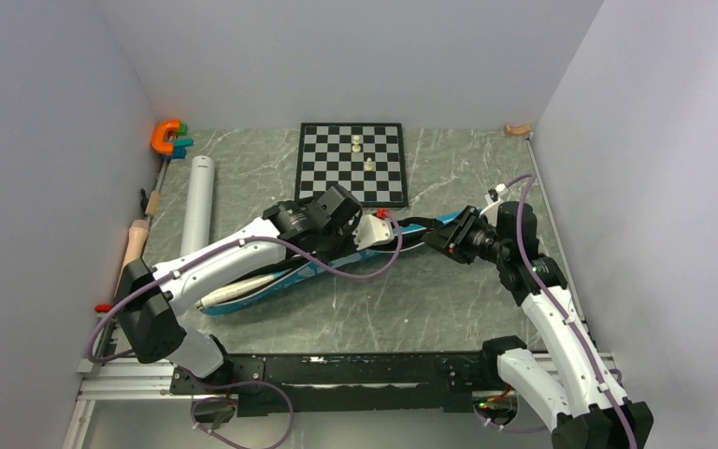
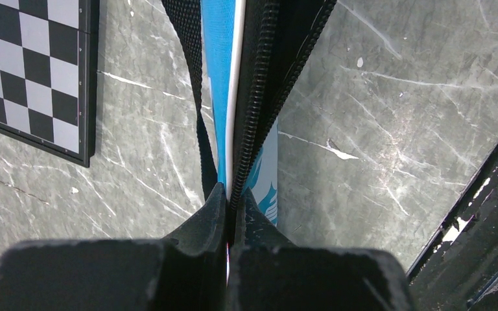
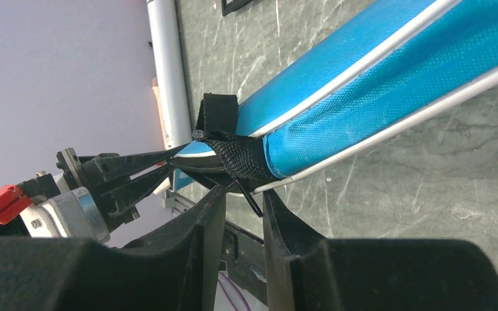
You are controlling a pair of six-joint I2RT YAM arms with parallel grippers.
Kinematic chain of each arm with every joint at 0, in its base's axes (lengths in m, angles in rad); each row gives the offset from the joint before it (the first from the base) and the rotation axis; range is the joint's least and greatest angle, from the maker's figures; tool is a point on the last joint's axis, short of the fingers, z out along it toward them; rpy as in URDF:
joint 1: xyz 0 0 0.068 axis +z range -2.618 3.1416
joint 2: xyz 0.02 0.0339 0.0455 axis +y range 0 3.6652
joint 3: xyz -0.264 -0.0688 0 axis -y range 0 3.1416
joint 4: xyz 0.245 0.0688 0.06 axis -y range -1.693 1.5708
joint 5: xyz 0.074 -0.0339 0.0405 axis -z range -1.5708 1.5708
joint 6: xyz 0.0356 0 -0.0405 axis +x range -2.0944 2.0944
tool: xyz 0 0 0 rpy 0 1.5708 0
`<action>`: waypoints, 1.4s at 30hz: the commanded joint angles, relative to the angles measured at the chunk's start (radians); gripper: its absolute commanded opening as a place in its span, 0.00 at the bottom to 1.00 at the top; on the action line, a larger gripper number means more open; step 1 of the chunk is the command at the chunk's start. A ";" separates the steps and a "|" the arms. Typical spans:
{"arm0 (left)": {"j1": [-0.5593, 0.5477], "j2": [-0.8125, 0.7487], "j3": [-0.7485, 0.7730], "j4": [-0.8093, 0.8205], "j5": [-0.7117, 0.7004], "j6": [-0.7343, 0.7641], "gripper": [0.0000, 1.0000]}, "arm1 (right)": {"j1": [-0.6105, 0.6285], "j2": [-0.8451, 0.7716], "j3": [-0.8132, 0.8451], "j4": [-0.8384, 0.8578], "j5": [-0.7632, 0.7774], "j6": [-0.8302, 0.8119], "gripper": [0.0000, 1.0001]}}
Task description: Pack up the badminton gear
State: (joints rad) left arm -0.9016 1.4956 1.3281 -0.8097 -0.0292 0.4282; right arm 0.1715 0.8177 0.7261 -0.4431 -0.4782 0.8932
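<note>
The blue racket bag (image 1: 290, 276) lies slantwise across the table, with a white racket handle (image 1: 238, 292) showing at its lower left end. My left gripper (image 1: 385, 232) is shut on the bag's zipper edge (image 2: 249, 116) beside the white piping, as the left wrist view (image 2: 232, 191) shows. My right gripper (image 1: 435, 236) is at the bag's right end (image 3: 376, 84), open. A thin black zipper pull (image 3: 253, 202) hangs in the gap between its fingertips (image 3: 245, 194). The white tube (image 1: 198, 204) lies on the left. No shuttlecocks show.
A chessboard (image 1: 352, 164) with three pieces sits at the back centre, close to the bag. A wooden rolling pin (image 1: 134, 245) lies along the left wall, and an orange and teal object (image 1: 170, 137) is in the back left corner. Grey walls enclose three sides.
</note>
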 commanded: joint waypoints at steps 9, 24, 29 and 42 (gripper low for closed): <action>0.001 -0.066 -0.011 0.040 0.011 0.000 0.00 | -0.004 -0.021 0.011 0.022 -0.035 0.027 0.23; 0.001 -0.055 -0.005 0.036 0.011 -0.001 0.00 | -0.006 -0.049 -0.014 0.020 -0.073 0.048 0.23; 0.001 -0.052 0.004 0.033 0.009 -0.002 0.00 | -0.004 -0.048 -0.020 0.015 -0.065 0.047 0.13; 0.001 -0.057 -0.012 0.040 -0.001 -0.003 0.00 | -0.004 -0.056 -0.034 0.031 -0.060 0.051 0.00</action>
State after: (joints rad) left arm -0.9020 1.4807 1.3102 -0.8101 -0.0273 0.4286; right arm 0.1707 0.7841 0.6933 -0.4397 -0.5301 0.9356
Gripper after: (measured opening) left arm 0.035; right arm 0.009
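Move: The zipper's black pull cord hangs between the right hand's parted fingertips, within about 1 cm of the hand point and slightly ahead. The bag's black strap loop is roughly 3 cm ahead and 2 cm left of the right hand; the bag's blue end is some 4 cm ahead, 6 cm right and 3 cm lower. From the left hand, pinching the bag along its zipper, the cord lies about 18 cm right, 2 cm ahead and 3 cm higher. Back by about 1 cm and a little to the left, with a slight rise that is given up again, the right hand eases around the pull cord, barely rolling. Its fingers, about a third open, narrow, pause, then shut fully and pinch the cord below the strap loop. The left hand stays practically still, keeping its pinch on the bag's zipper edges. ##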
